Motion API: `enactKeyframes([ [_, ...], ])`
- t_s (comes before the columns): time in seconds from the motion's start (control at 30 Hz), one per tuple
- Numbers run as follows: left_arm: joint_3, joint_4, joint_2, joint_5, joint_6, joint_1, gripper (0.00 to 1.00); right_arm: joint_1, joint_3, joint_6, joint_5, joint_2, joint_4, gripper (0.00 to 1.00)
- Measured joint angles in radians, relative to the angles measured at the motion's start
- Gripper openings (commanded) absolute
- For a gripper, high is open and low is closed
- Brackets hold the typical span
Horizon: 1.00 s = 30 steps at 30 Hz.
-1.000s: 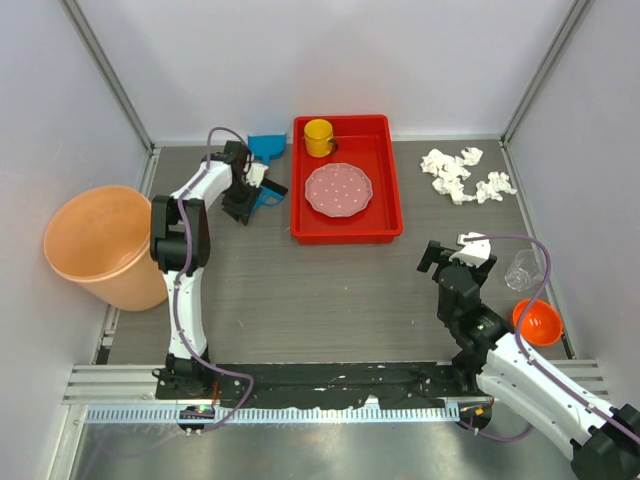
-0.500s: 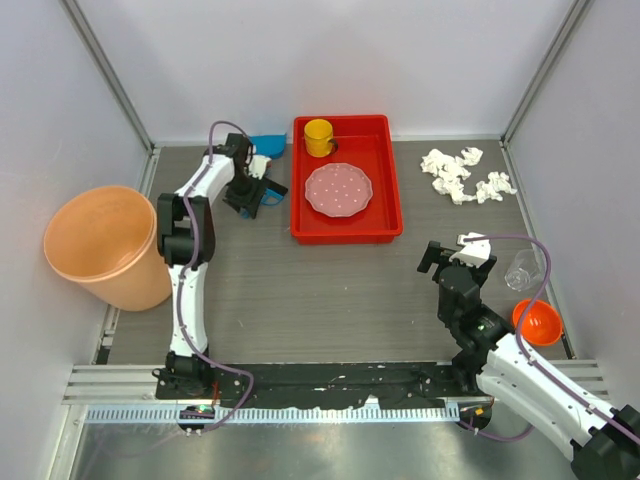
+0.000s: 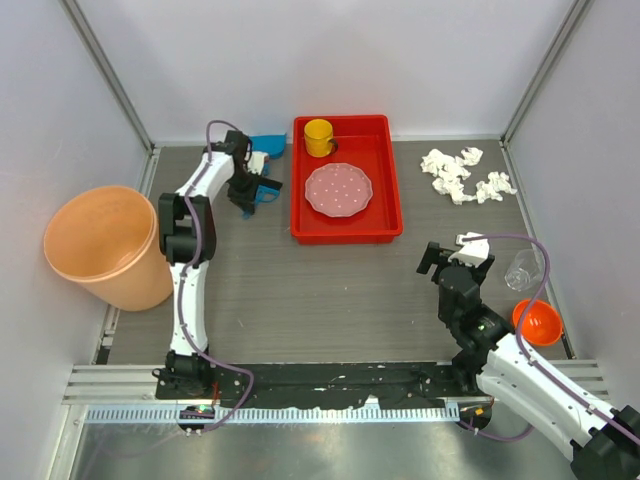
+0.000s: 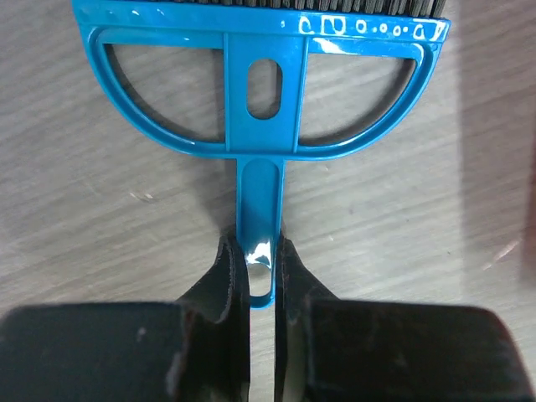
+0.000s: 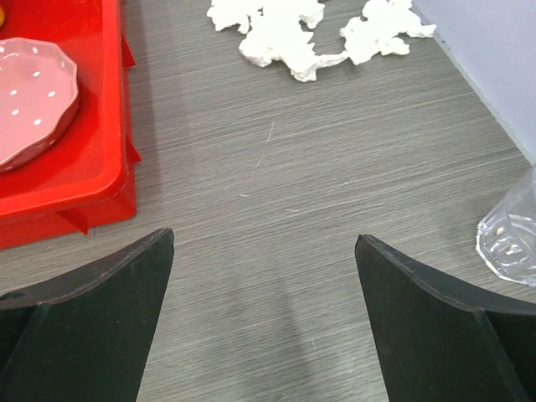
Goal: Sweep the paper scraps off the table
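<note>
The paper scraps [image 3: 465,175], several crumpled white wads, lie in a loose cluster on the table [image 3: 330,290] at the back right; they also show at the top of the right wrist view [image 5: 310,33]. My left gripper [image 3: 247,190] is at the back left, shut on the thin handle of a blue hand brush [image 4: 260,92] that lies flat on the table. In the left wrist view both fingers press the handle at my left gripper [image 4: 260,260]. My right gripper [image 3: 452,252] is open and empty, low over the table well short of the scraps; my right gripper's [image 5: 264,243] jaws stand wide apart.
A blue dustpan [image 3: 268,146] lies just behind the brush. A red tray [image 3: 345,232] holds a pink dotted plate [image 3: 338,190] and a yellow cup [image 3: 319,137]. An orange bucket [image 3: 100,245] stands at the left edge. A clear glass [image 3: 520,270] and an orange bowl [image 3: 537,322] sit at the right.
My left arm has reached a little farther back and its gripper has closed on the brush handle. The right arm and the scraps have not moved.
</note>
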Motion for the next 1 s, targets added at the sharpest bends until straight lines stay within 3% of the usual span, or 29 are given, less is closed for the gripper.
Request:
enactKeyframes([
  [0.1, -0.062, 0.0, -0.046, 0.039, -0.064, 0.008, 0.0, 0.0, 0.008, 0.0, -0.045, 0.003, -0.016, 0.87],
  [0.2, -0.218, 0.016, -0.18, 0.116, -0.182, 0.023, 0.0, 0.0, 0.043, 0.0, -0.108, 0.02, -0.037, 0.84],
  [0.4, -0.53, 0.142, -0.632, 0.229, -0.46, 0.059, 0.0, 0.026, 0.211, 0.023, -0.244, 0.089, -0.087, 0.77],
  [0.6, -0.698, 0.307, -1.026, 0.233, -0.678, 0.056, 0.0, 0.222, 0.439, 0.097, -0.312, 0.254, 0.011, 0.74],
  [0.7, -0.737, 0.325, -1.102, 0.216, -0.761, 0.056, 0.0, 0.332, 0.542, 0.138, -0.371, 0.413, 0.151, 0.71],
  [0.87, -0.736, 0.334, -1.117, 0.232, -0.861, 0.056, 0.0, 0.392, 0.713, 0.241, -0.525, 0.74, 0.402, 0.72],
  [1.0, -0.735, 0.306, -1.135, 0.217, -0.834, 0.044, 0.0, 0.393, 0.82, 0.267, -0.565, 0.869, 0.402, 0.84],
])
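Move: The left hand already pinches the brush by the end of its blue handle; the brush's middle lies about 3 cm ahead and 4 cm right of it. The dustpan is some 17 cm ahead and 4 cm right, the red tray's middle 8 cm ahead and 26 cm right, the bin 12 cm back and 26 cm left. From the empty right hand, the brush is roughly 26 cm ahead, 45 cm left and 13 cm lower. Keeping its pinch on the handle end, the left hand lifts the brush off the table, up about 27 cm and back some 15 cm, turning so its fingers swing round to the robot's right and the bristle end comes up. Meanwhile the right hand sweeps about 36 cm left and 18 cm up towards the brush, turning counter-clockwise some 50 degrees, its jaws narrowing a little but still well open. ##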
